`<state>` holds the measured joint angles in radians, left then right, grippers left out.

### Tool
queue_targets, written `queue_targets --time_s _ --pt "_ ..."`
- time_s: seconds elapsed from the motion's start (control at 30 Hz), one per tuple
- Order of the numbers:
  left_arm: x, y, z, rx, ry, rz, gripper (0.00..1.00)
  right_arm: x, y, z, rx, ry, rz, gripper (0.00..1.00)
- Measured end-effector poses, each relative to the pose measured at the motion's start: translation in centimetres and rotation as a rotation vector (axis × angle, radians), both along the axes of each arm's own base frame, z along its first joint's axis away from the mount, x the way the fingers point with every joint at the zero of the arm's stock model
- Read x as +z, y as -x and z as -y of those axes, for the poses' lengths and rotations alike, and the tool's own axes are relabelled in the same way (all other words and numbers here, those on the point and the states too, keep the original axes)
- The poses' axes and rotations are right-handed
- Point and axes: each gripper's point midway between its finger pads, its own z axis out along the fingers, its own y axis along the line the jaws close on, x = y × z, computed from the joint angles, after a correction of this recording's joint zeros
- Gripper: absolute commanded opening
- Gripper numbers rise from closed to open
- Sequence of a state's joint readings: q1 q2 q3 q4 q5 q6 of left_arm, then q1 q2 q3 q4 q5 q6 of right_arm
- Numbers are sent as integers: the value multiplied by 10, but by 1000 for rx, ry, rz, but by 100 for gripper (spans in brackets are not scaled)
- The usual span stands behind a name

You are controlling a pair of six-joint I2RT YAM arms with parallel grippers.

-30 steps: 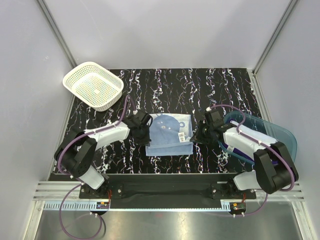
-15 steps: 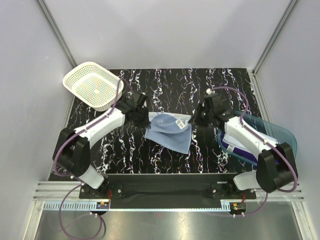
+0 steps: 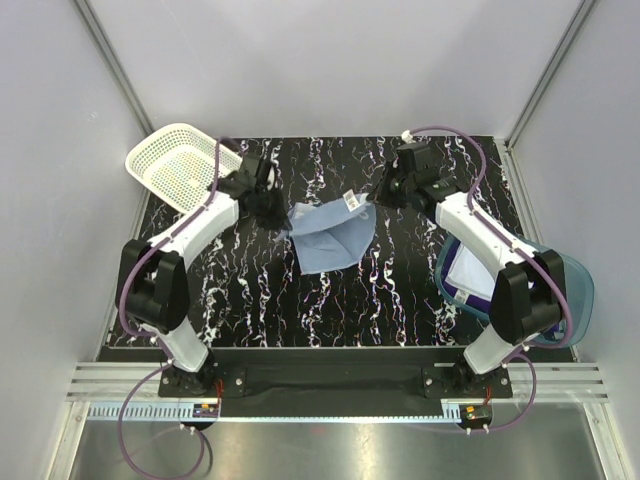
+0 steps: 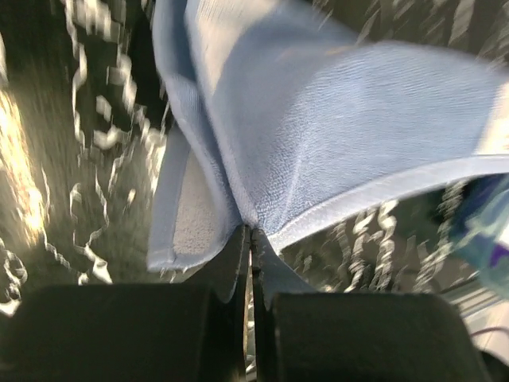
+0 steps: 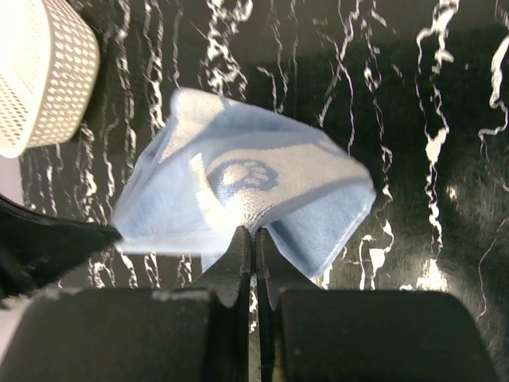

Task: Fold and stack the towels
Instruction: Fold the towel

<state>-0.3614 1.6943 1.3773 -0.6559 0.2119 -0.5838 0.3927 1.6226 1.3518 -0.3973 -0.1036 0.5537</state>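
Note:
The light blue towel [image 3: 330,236] with its white bear print hangs lifted over the middle of the black marbled table, stretched between both grippers. My left gripper [image 3: 284,216] is shut on its left corner; in the left wrist view the towel [image 4: 334,119] fans out from the closed fingertips of the left gripper [image 4: 252,232]. My right gripper [image 3: 374,201] is shut on the right corner, and the right wrist view shows the towel [image 5: 238,191] bunched at the tips of the right gripper [image 5: 254,232]. A white towel [image 3: 458,272] and a purple towel [image 3: 487,298] lie in the blue tub, partly hidden by the right arm.
A white lattice basket [image 3: 176,172] stands at the far left corner and also shows in the right wrist view [image 5: 40,72]. The translucent blue tub [image 3: 565,280] sits at the right edge. Grey walls close off the table's far and side edges.
Both grippers have moved away from the bases toward the far side, carrying the blue towel up off the table. It lay folded flat; now it hangs draped between them.

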Motion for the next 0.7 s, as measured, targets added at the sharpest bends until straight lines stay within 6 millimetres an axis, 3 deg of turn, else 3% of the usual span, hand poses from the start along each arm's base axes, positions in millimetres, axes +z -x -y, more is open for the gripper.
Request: queue_targets --time_s 0.13,0.2,0.33,0.47,0.6,0.7 --pt "-51 42 -13 -1 -49 -141 0 -27 14 1 15 7 -63 0" --pt "-66 57 -15 -2 -59 -175 2 -48 28 3 27 11 -118 0" --pt "-67 84 -7 -36 -63 -167 16 -78 55 12 34 35 -204 0" --pt "-56 108 9 -97 -53 -111 26 -78 78 18 47 21 -209 0" --pt "-63 114 7 -92 -53 -104 34 -78 101 18 70 -32 -201 0" --pt "-70 117 5 -88 -60 -111 37 -94 118 21 70 -51 -237 0"
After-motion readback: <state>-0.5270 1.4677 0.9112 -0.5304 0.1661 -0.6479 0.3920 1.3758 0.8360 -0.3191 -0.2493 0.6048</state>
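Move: Both hands already hold corners of the blue towel in the air. The left's laying spot on the table is some 10 cm back, 2 cm right and 13 cm below it; the right's is roughly 13 cm back, 2 cm right and 17 cm below. The towel's trailing part lies about 9 cm right of the left hand and 2 cm back. The white basket is about 20 cm ahead and 22 cm left of the left hand. Still pinching its corner, the right hand draws the towel back towards the bases about 12 cm and down some 9 cm, fingers tipping about 15 degrees further down. The left draws its corner back and down beside it, then opens partway and lets go while still easing back, ending about 12 cm back and 7 cm lower. ##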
